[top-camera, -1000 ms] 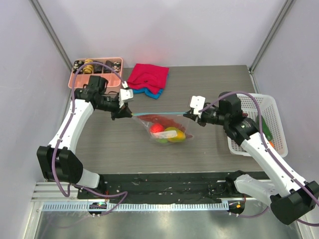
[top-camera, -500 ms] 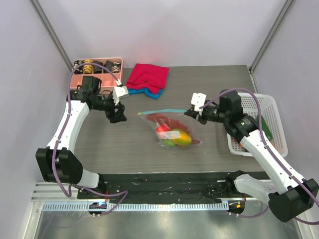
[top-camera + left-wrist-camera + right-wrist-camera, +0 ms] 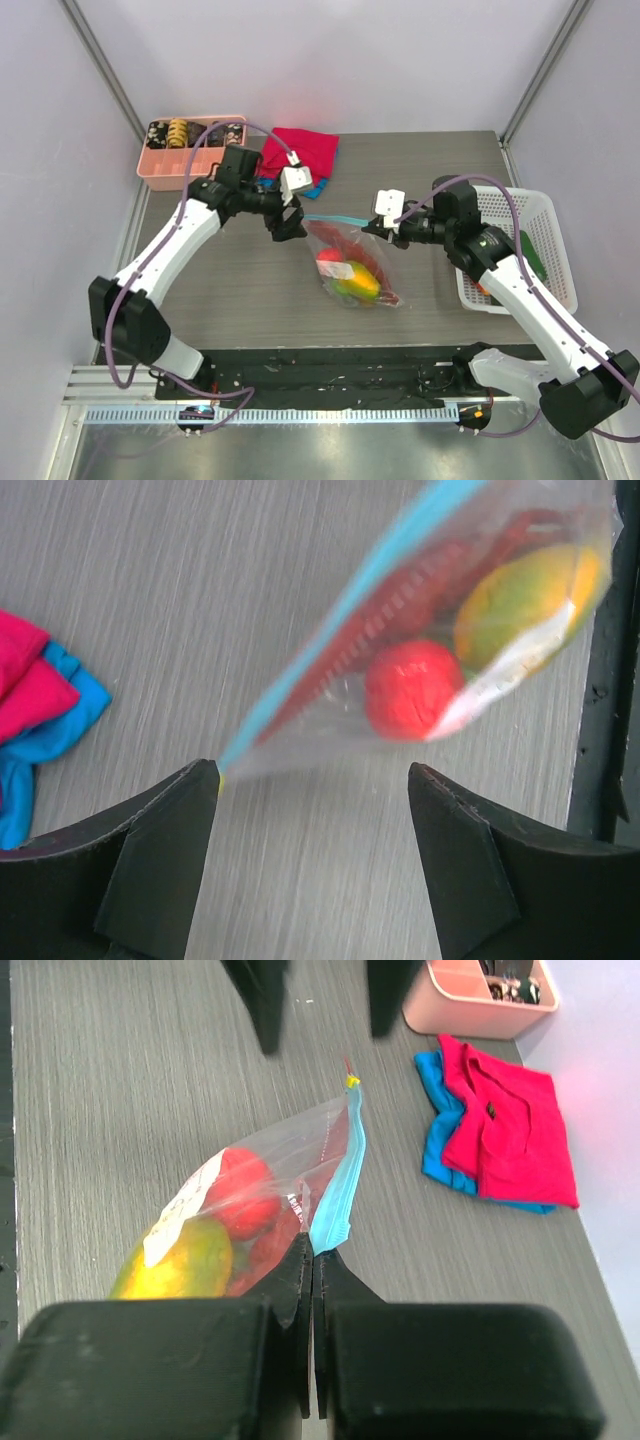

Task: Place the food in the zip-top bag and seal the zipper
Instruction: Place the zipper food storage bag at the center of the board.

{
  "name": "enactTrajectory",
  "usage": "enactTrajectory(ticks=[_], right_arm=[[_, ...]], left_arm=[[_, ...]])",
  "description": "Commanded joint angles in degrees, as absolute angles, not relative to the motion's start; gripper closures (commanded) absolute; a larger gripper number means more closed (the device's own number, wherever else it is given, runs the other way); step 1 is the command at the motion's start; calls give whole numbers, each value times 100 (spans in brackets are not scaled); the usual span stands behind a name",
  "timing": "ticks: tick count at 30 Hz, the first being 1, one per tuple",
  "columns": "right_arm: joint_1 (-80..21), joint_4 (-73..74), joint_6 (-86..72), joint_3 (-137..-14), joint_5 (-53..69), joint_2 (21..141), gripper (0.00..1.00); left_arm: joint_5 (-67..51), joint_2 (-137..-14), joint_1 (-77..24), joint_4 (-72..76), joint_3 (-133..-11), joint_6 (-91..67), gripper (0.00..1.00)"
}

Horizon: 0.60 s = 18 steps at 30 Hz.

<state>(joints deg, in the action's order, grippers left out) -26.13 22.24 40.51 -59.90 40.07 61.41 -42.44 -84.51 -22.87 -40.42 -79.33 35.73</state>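
Observation:
The clear zip-top bag [image 3: 352, 268] hangs down to the table's middle from my right gripper [image 3: 373, 229]. Inside it the food shows: a red fruit [image 3: 412, 688], a yellow-green fruit [image 3: 522, 598] and the red lobster [image 3: 440, 575]. My right gripper [image 3: 318, 1256] is shut on one end of the teal zipper [image 3: 342, 1182]. The zipper [image 3: 335, 219] runs left towards my left gripper [image 3: 288, 226], which is open. In the left wrist view my left gripper [image 3: 312, 780] has only table between its fingers, and the zipper's free end [image 3: 232, 760] sits just by the left fingertip.
A pink tray [image 3: 158, 166] of small dark pieces stands at the back left. Folded red and blue cloths [image 3: 298, 154] lie beside it. A white mesh basket [image 3: 510, 204] with green and orange items stands at the right edge.
My left gripper has let go of the zipper's left end, opened, and swung right towards the bag. The bag has sagged and shifted right. The right gripper keeps its hold.

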Motion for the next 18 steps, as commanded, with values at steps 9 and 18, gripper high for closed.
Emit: enactTrajectory(ticks=[9, 18], right_arm=[[-2900, 2171, 4851, -6600, 4395, 6205, 99], [-2935, 1749, 4615, -6513, 4246, 6302, 88]], left_arm=[[-4658, -8991, -2961, -3998, -8534, 4131, 23], [-4178, -8684, -2998, -4500, -8324, 2283, 100]])
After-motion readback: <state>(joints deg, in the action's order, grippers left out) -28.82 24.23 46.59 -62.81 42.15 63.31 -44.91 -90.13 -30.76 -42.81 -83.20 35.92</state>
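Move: The stretch of the bag's blue zipper strip that I want is about 6 cm to the right of my open left hand, 1 cm back and slightly lower. The red food inside the bag is some 7 cm back, 7 cm to the right and 8 cm below; the yellow mango is 12 cm back, 13 cm right and 10 cm down. The towels lie 15 cm straight ahead and well below. From my right hand, which holds the strip's right end, that stretch is about 7 cm left, level fore and aft. I slide my open left hand about 5 cm to the right along the strip towards my right hand, edging forward first and then drawing back some 4 cm, while turning it about 10 degrees clockwise. Then I shut its fingers and pinch the zipper strip. My right hand keeps its pinch on the other end, easing a couple of centimetres left, with a small rise and draw back. ##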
